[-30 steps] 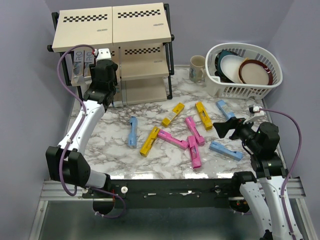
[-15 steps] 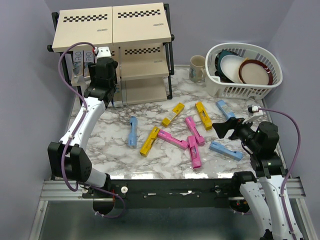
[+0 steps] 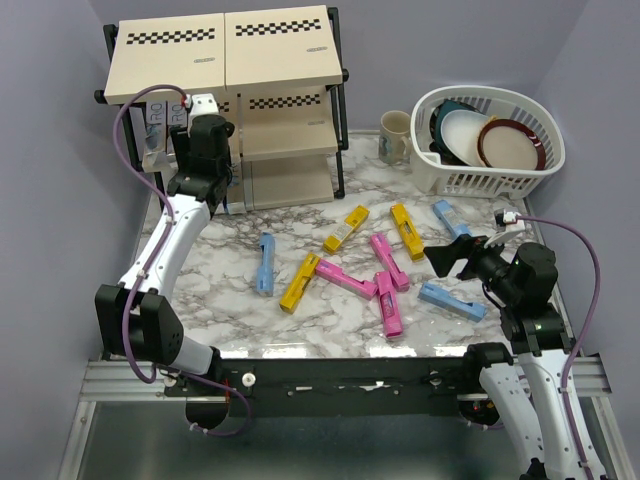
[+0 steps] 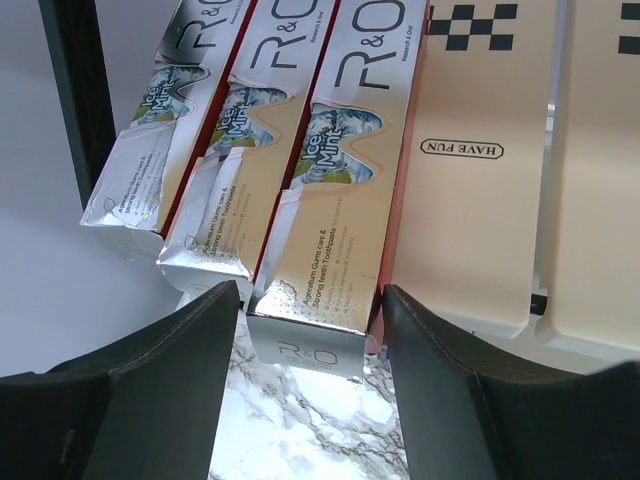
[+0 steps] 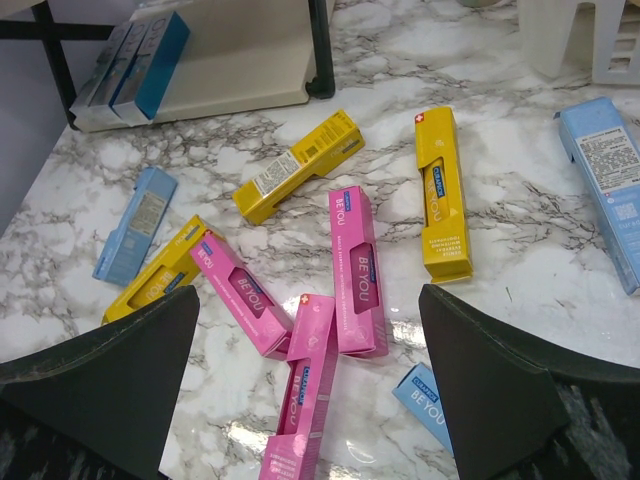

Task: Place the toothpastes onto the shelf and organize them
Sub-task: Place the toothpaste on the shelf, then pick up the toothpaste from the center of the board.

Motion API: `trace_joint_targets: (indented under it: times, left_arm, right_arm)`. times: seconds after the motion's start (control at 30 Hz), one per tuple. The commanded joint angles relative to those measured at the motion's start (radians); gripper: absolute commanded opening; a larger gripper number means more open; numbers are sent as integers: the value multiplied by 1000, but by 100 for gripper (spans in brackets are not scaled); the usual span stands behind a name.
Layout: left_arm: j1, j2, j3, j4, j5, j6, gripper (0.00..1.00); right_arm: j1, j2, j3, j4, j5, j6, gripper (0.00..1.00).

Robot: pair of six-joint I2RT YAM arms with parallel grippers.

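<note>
The shelf stands at the back left. In the left wrist view, three silver toothpastes lie side by side on its beige board. My left gripper is open, its jaws on either side of the near end of the rightmost silver carton, with a small gap on the left. Pink, yellow and light blue toothpastes lie scattered on the marble table. My right gripper hovers wide open and empty to the right of the pink cartons. Teal-blue cartons lie on the lowest tier.
A white dish basket with plates and bowls stands at the back right, with a mug to its left. A light blue carton lies just below my right gripper, and another lies near the basket.
My left gripper's jaws have widened around the silver carton on the shelf, and that arm has shifted slightly. The right arm has barely moved.
</note>
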Motion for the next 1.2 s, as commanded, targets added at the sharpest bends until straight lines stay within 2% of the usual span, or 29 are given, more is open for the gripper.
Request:
trace_joint_targets:
  times: [0.0,0.3,0.53,0.77,0.93,1.07,1.17]
  left_arm:
    - [10,-34,-4,22,-28,-11,71]
    - [10,-134,-16,-27,67,-70,88]
    - [10,-327,-57,-162,195,-120,99]
    - [10,-634,-338,-193,408,-162,99]
    - [10,-854,-510,-214,492,-196,99]
    - [10,-948,-626,-234,555,-235,99]
    - [10,-994,-689,-219,607,-279,99]
  right_arm:
    - [4,1,-12,27,-26,-8,100]
    - [6,4,-12,28,-36,-14,100]
    - [4,3,-5,2,-76,-29,100]
    - [4,33,-2,-42,-135,-8,100]
    - [4,104,8,-90,-167,8,100]
    - [4,187,0,-114,-219,-5,100]
    - [6,222,-8,-133,-178,-6,100]
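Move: The third silver toothpaste stands between the left hand's fingers at its near end on the middle shelf, its middle about 7 cm ahead and level with the hand; the second silver box lies 4 cm to the left of it. The loose blue box on the table is some 9 cm back, 14 cm right and 27 cm below the left hand. From the right hand, the near pink box is 2 cm ahead, 11 cm left and 21 cm below, with the far pink box another 11 cm beyond it and the right blue box 3 cm ahead and 3 cm right, equally low. The left hand spreads its fingers fully around the near end of the third silver box and comes free, rising about 7 cm while starting to back out, then sweeps back and down away from the shelf to finish some 20 cm back, 5 cm to the right and slightly lower than it began, with the wrist swinging clockwise and rolling its left side down. The right hand, open and empty, first eases left, then sinks about 4 cm towards the near pink box as its fingers tip down and turn a little counter-clockwise, still well above the table. ##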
